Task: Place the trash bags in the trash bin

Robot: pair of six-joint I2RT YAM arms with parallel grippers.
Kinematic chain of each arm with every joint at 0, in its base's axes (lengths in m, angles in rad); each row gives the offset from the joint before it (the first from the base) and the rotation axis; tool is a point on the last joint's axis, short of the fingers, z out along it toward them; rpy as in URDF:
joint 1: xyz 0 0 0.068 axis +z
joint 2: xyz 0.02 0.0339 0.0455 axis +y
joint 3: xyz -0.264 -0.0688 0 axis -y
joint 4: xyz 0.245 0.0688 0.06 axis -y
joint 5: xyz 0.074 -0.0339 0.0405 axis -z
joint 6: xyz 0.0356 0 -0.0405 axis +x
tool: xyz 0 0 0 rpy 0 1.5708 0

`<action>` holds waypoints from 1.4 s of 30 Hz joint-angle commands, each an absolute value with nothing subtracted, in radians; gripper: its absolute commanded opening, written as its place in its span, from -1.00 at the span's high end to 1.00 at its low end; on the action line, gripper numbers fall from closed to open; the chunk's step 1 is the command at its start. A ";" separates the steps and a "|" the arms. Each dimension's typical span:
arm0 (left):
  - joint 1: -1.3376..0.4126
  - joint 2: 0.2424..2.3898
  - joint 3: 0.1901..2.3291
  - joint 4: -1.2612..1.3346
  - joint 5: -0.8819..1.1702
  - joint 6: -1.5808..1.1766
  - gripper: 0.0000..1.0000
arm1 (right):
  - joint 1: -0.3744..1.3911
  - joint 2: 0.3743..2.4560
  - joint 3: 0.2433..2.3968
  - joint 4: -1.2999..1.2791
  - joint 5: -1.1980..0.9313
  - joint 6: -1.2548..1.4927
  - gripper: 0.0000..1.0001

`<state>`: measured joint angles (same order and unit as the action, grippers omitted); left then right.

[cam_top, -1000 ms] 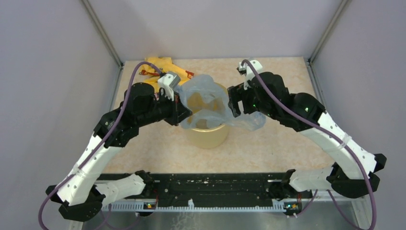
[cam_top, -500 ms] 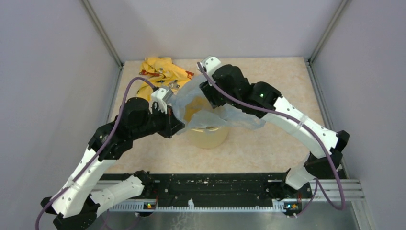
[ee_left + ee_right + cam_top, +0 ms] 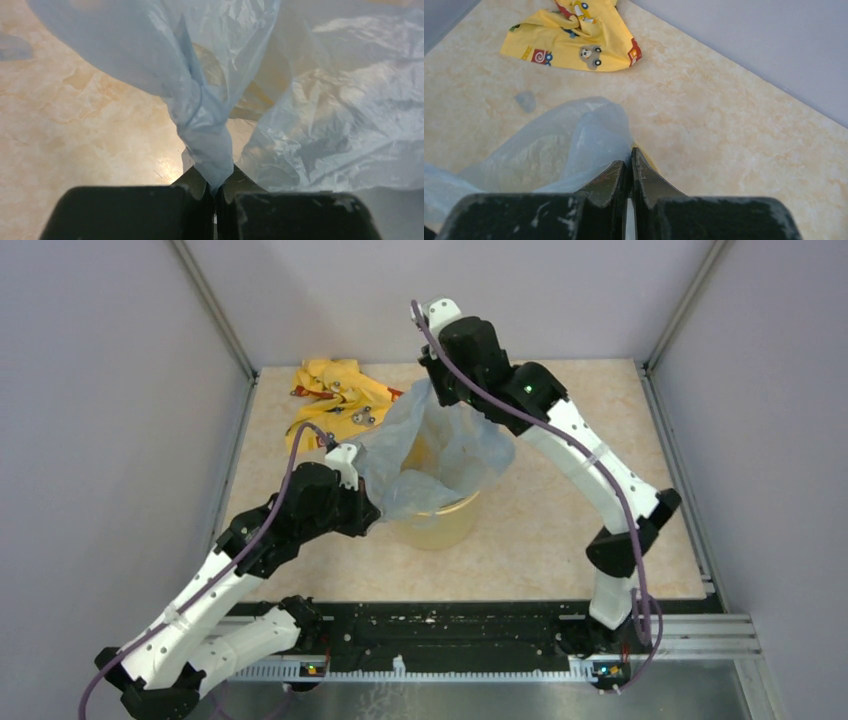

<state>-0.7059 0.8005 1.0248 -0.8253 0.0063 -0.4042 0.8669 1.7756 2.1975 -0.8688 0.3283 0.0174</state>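
The trash bag [image 3: 440, 455], a thin pale blue-grey film, hangs stretched over the mouth of the pale yellow trash bin [image 3: 440, 527]. My left gripper [image 3: 375, 510] is shut on a twisted corner of the bag [image 3: 200, 115] at the bin's near-left side; in the left wrist view the film runs straight into the closed tips of the gripper [image 3: 216, 187]. My right gripper [image 3: 432, 388] is at the bin's far side, holding the bag's far edge raised. In the right wrist view the gripper [image 3: 629, 160] is shut, with the film [image 3: 564, 145] bunched at its tips.
A crumpled yellow cloth [image 3: 335, 390] with cartoon prints lies at the back left of the table, also visible in the right wrist view [image 3: 574, 40]. Grey walls close in the table on three sides. The black rail with the arm bases runs along the near edge.
My right gripper swung from the bin's right side to its far side and shut on the bag's far edge. My left gripper drew back toward the near left, still holding the bag.
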 commanded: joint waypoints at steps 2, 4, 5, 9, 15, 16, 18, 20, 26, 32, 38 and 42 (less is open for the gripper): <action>-0.706 0.784 0.991 -0.743 -0.119 -0.442 1.00 | 0.805 1.991 2.417 -0.946 0.302 0.041 0.91; -0.706 0.782 0.970 -0.738 -0.136 -0.454 1.00 | 0.783 2.063 2.495 -0.964 0.287 0.049 0.90; -0.706 0.784 0.960 -0.734 -0.139 -0.459 1.00 | 0.772 2.091 2.530 -0.967 0.280 0.051 0.90; -0.706 0.791 0.926 -0.737 -0.144 -0.479 1.00 | 0.748 2.151 2.535 -0.964 0.279 0.050 0.88; -0.706 0.782 0.945 -0.756 -0.128 -0.488 0.64 | 0.746 2.098 2.408 -0.905 0.273 0.050 0.84; -0.706 0.776 0.958 -0.757 -0.129 -0.486 0.52 | 0.747 2.086 2.399 -0.898 0.266 0.052 0.82; -0.706 0.766 0.987 -0.768 -0.135 -0.480 0.28 | 0.746 2.070 2.395 -0.893 0.258 0.054 0.81; -0.706 0.757 1.023 -0.780 -0.141 -0.474 0.11 | 0.747 2.063 2.397 -0.892 0.250 0.054 0.79; -0.706 0.741 1.123 -0.788 -0.117 -0.433 -0.33 | 0.750 2.042 2.393 -0.893 0.237 0.054 0.77; -0.706 0.767 1.188 -0.829 -0.237 -0.408 -0.55 | 0.765 2.021 2.390 -0.890 0.240 0.044 0.65; -0.706 0.802 1.199 -0.764 -0.374 -0.383 -0.58 | 0.781 1.997 2.401 -0.895 0.254 0.038 0.37; -0.706 0.858 1.209 -0.709 -0.369 -0.359 -0.46 | 0.793 1.992 2.417 -0.917 0.270 0.033 0.16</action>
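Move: The trash bin's middle stands about 13 cm ahead of the left hand, 10 cm to its right and 13 cm below; that hand already pinches the blue bag's near-left edge. The right hand, pinching the bag's far edge, has the bin some 4 cm back, sideways about level and 27 cm below. The yellow cloth lies about 42 cm ahead of the left hand, 15 cm to its left and 24 cm below. Carry the right gripper about 8 cm forward and 12 cm down, drawing the blue bag's edge over the bin's far side, then ease it up some 5 cm while slowly parting the fingers. Meanwhile lower the left gripper slightly forward and left, open it wide to let go of the bag, lift about 9 cm clear, then go forward and left, swinging counter-clockwise. ##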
